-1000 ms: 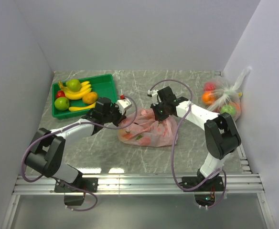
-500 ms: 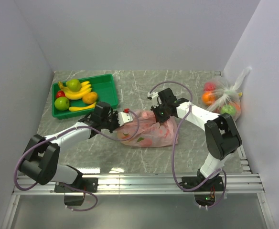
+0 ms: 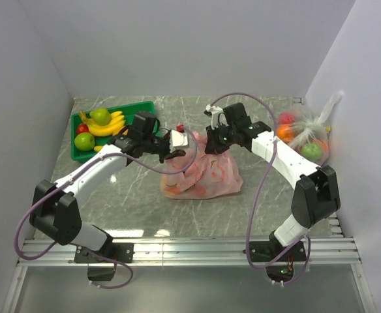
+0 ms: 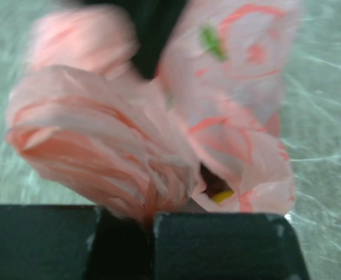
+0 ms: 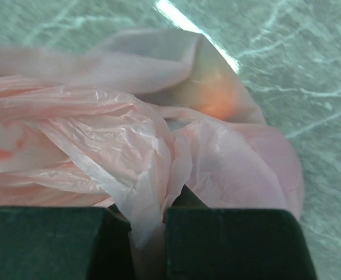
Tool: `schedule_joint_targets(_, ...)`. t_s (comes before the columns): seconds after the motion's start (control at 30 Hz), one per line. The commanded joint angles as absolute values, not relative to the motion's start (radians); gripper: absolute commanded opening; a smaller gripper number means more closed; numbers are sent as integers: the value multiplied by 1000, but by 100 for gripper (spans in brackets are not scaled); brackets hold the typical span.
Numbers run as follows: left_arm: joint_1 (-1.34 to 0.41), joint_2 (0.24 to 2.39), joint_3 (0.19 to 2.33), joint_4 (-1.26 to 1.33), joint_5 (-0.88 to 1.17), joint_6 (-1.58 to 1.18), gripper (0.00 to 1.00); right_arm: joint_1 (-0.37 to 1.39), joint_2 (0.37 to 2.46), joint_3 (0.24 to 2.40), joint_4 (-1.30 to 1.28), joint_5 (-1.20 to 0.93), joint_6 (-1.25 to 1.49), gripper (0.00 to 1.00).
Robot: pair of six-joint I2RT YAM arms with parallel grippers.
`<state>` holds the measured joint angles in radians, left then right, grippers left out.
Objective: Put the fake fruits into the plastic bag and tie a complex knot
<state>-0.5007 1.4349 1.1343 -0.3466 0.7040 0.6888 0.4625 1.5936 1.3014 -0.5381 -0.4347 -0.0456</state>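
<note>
The pink plastic bag (image 3: 202, 175) lies mid-table, its top lifted between both grippers. My left gripper (image 3: 172, 145) is shut on a bunched pink handle (image 4: 129, 169), which is pinched in my left gripper (image 4: 150, 220). My right gripper (image 3: 214, 145) is shut on another fold of the bag (image 5: 141, 175), caught in my right gripper (image 5: 148, 224). Fake fruits sit inside the bag: a yellow one (image 4: 222, 196) shows through an opening and an orange one (image 5: 214, 96) through the film. More fake fruits (image 3: 102, 124) lie in the green tray. No knot shows in any view.
The green tray (image 3: 141, 107) stands at the back left, partly under my left arm. A clear bag of fruit (image 3: 304, 134) leans at the right wall. Walls close in the table on three sides.
Both grippers have risen and moved toward the back, drawing the bag's top upward. The left gripper swung from the bag's left side to above its left top, still holding pink plastic.
</note>
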Motion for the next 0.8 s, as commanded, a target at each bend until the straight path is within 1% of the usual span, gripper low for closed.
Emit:
schedule_joint_targets(0.0,-551,1489,1181,-477,847,819,5,472,1627,1348,-569,-488,35,0)
schedule_joint_targets(0.17,-617,1549,1213,-549,850,919,5,488,1680,1353,-543,-495,74,0)
schedule_joint_targets(0.23,-620,1578,1245,-560,854,916,8,488,1681,1347,-542,-499,68,0)
schedule_joint_targets(0.27,-618,1586,1258,-584,853,910,9,486,1678,1342,-541,-506,64,0)
schedule_joint_targets(0.3,-618,1591,1279,-597,853,902,18,483,1671,1338,-543,-517,54,0)
schedule_joint_targets(0.33,-617,1586,1285,-603,850,891,24,480,1645,1316,-537,-543,52,1)
schedule_joint_targets(0.37,-614,1580,1289,-604,850,865,27,466,1629,1302,-529,-560,52,11)
schedule_joint_targets(0.4,-608,1557,1286,-601,859,845,31,459,1609,1289,-509,-572,54,18)
schedule_joint_targets(0.43,-595,1543,1281,-597,867,824,33,448,1568,1255,-496,-590,55,26)
schedule_joint_targets(0.47,-588,1531,1278,-594,871,790,36,421,1546,1241,-482,-629,54,39)
schedule_joint_targets(0.5,-583,1507,1269,-594,874,775,41,405,1525,1226,-460,-655,52,45)
schedule_joint_targets(0.53,-571,1494,1263,-595,879,763,42,388,1491,1206,-454,-678,45,50)
schedule_joint_targets(0.57,-565,1482,1256,-592,888,732,43,374,1476,1197,-446,-745,34,58)
schedule_joint_targets(0.63,-542,1447,1236,-584,908,704,48,330,1433,1186,-448,-807,-29,59)
schedule_joint_targets(0.67,-534,1437,1230,-580,916,672,48,319,1422,1187,-456,-836,-56,62)
schedule_joint_targets(0.7,-528,1421,1220,-577,919,654,53,301,1408,1202,-487,-882,-124,66)
schedule_joint_targets(0.77,-512,1407,1209,-561,931,614,55,285,1408,1232,-550,-913,-205,68)
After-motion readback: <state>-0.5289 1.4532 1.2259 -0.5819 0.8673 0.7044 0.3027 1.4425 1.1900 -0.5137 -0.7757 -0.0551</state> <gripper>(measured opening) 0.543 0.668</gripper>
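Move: Each gripper holds a handle of the pink plastic bag. The bag's body lies about 10 cm to the left hand's right, 6 cm back and 13 cm below; the right hand's handle is some 13 cm to the right and 2 cm ahead. From the right hand the body is about 3 cm left, 7 cm back and 11 cm below. The green fruit basket is some 24 cm left of the left hand and 13 cm ahead, 15 cm lower. Bring the left gripper about 5 cm back and down while easing right over the bag, swinging clockwise some 15 degrees, then open its fingers halfway to let go of the handle and lift. Sink the right gripper slightly with its handle, open wide to release, then raise it some 6 cm, easing right and a little back. ##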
